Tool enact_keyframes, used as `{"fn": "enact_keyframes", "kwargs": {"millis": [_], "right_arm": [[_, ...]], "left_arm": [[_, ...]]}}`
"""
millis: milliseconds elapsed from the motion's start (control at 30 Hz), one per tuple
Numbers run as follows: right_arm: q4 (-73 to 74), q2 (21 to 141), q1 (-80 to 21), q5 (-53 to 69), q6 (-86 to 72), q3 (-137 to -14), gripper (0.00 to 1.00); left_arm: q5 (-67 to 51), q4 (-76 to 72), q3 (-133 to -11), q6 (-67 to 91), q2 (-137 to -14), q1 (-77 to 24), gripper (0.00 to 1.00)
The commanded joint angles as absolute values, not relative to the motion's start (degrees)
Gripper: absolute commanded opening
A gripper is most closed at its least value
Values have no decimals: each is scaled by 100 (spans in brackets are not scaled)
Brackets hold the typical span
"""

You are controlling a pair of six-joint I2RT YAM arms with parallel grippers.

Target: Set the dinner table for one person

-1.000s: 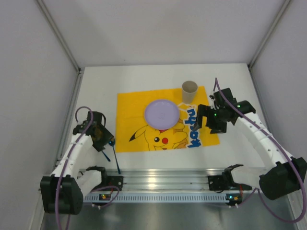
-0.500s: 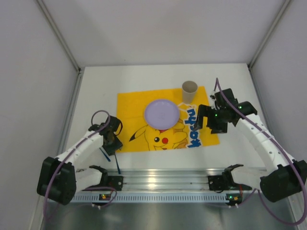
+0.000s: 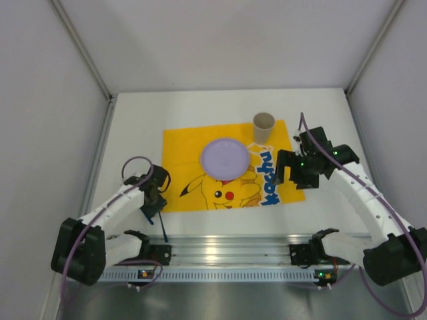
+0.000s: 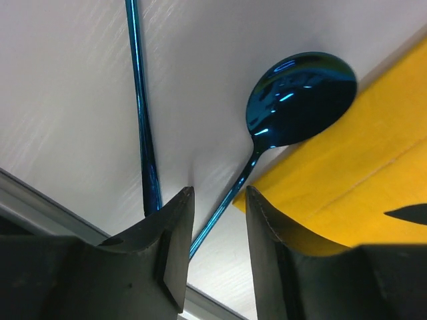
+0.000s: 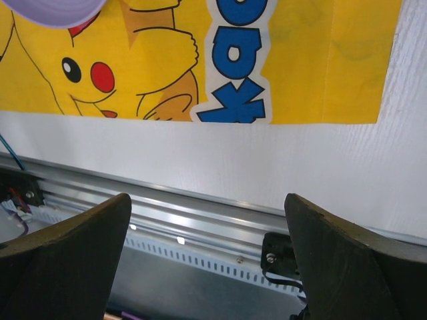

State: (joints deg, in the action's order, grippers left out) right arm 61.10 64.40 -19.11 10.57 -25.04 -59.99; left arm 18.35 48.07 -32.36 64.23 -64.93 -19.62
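The white dinner table [image 3: 133, 127] carries a yellow Pikachu mat [image 3: 183, 147] with a purple plate [image 3: 225, 158] and a beige cup [image 3: 263, 127] on it. My left gripper [image 3: 154, 199] is low at the mat's near left corner. In the left wrist view its jaws [image 4: 217, 230] stand a little apart around the handle of a blue spoon [image 4: 300, 100], whose bowl lies at the mat's edge. The handle runs close by the left finger [image 4: 175, 240]. My right gripper [image 3: 283, 170] is wide open and empty above the mat's near right part.
A second thin blue utensil [image 4: 140, 100] lies on the table left of the spoon and also shows in the top view [image 3: 163, 228]. The metal rail [image 3: 227, 250] runs along the near edge. White walls enclose the table on three sides.
My left gripper has come down toward the spoon at the mat's near left corner. The right gripper shifted slightly nearer.
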Motion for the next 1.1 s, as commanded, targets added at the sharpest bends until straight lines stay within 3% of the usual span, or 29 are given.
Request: {"fn": "enact_keyframes", "kwargs": {"millis": [0, 167, 300, 533, 1067], "right_arm": [[6170, 6398, -1978, 993, -2365, -6038, 100], [6222, 6486, -1978, 923, -2320, -6126, 100], [6267, 6521, -1978, 861, -2285, -6144, 100], [6284, 6574, -1978, 791, -2268, -6144, 100], [6012, 6574, -1978, 984, -2505, -6021, 100]], "left_arm": [[1898, 4396, -3015, 6671, -6618, -1969, 42], [2082, 4271, -2909, 6724, -6855, -1925, 33], [2276, 4245, -2953, 6759, -6943, -1890, 17], [2285, 4254, -3006, 6610, -7031, -1811, 0], [1960, 5766, -5607, 5152, -6521, -1819, 0]]}}
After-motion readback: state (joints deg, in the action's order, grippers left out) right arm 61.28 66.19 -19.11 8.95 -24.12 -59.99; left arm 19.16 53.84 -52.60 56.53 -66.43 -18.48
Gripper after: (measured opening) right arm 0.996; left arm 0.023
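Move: The spoon's blue handle already lies between the left hand's open fingertips; the spoon's middle is about 2 cm back, 1 cm right and 1 cm below, with its bowl ahead. The fork lies some 7 cm left and 2 cm ahead. The purple plate's middle is about 26 cm right and 23 cm ahead, the yellow mat's about 28 cm right and 20 cm ahead. From the right hand the spoon is about 52 cm left, 5 cm back and 14 cm below. Staying low over the table, the left hand settles slightly and eases about 2 cm forward along the spoon towards its bowl, while the half-open fingers close fully and pinch the handle behind the neck. Keeping that pinch, it then lifts about 10 cm and carries the spoon another 5 cm forward and slightly right, with the wrist tilting roughly 10 degrees so the fingertips swing forward. ##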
